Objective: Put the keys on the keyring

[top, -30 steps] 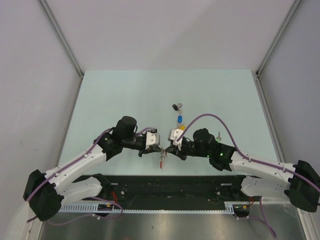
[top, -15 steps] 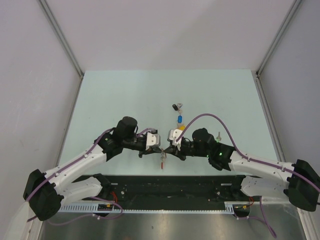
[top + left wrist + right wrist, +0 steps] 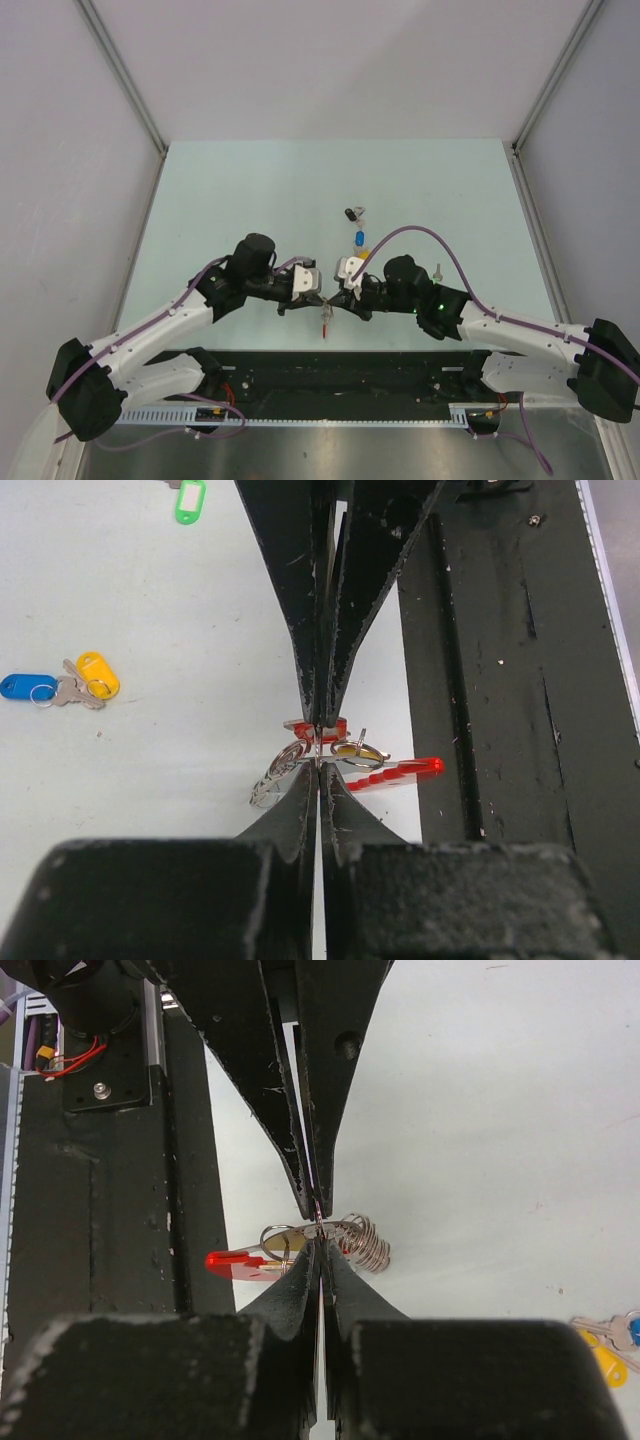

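Note:
Both grippers meet tip to tip over the table's near middle, and the keyring hangs between them. My left gripper is shut on a thin silvery ring of the keyring, with a red piece hanging off to the right. My right gripper is shut on the same bunch of rings from the opposite side. Loose keys lie beyond it on the table: a blue-tagged one, a yellow-tagged one, a green-tagged one and a black-tagged one.
A black base strip runs along the table's near edge, right below the grippers. Grey enclosure walls and metal posts bound the pale table at left, right and back.

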Robot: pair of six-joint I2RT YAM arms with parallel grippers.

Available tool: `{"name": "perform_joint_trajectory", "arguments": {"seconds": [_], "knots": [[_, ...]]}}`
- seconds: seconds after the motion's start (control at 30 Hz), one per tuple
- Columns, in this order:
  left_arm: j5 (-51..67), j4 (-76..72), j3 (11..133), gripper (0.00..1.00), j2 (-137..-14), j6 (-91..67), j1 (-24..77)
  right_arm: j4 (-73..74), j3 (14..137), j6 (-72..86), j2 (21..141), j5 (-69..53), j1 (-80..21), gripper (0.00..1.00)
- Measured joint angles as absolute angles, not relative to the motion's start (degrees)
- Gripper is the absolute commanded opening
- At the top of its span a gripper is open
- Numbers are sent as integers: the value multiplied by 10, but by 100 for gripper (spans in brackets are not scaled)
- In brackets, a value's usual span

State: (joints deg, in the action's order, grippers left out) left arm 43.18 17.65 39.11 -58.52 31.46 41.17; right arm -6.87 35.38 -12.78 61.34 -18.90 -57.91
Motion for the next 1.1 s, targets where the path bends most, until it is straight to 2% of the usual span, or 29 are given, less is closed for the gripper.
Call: {"name": "perform_joint_trajectory", "arguments": {"seconds": [0.17,0.23,0.37,0.47,0.8,1.1], "knots": [[428,176,391,0,-585,314,413,-57,363,-124,618,-189,-579,3],[424,177,391,0,-585,313,413,-56,366,-123,623,-189,-579,10],[420,176,391,0,-584,305,413,-55,370,-118,624,-188,-580,33],[423,169,391,0,-584,297,418,-60,378,-113,620,-183,-581,39],[427,140,391,0,-570,268,421,-46,379,-99,529,-156,-581,39],[437,119,390,1,-566,254,421,-55,312,-91,500,-154,-582,36]]}}
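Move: Both hands already pinch the keyring's small ring between their facing fingertips. The ring's middle is about 1 cm to the left hand's right and 1 cm to the right hand's left, level with both. The bunch's red-tipped end hangs some 4 cm back from the left hand and 5 cm below it. On the table about 13 cm below, the yellow tag lies roughly 17 cm ahead of that hand and 8 cm right, with the blue tag 5 cm beyond it. Up and off to its right goes the right hand, opening its fingers to free the ring: it climbs about 6 cm, then sinks back nearly 4 while still easing right and slightly back, fingers staying parted. The left hand keeps its pinch and lifts the bunch about 2.5 cm, drifting 1 cm right as its fingers tip up by some 5 degrees. ##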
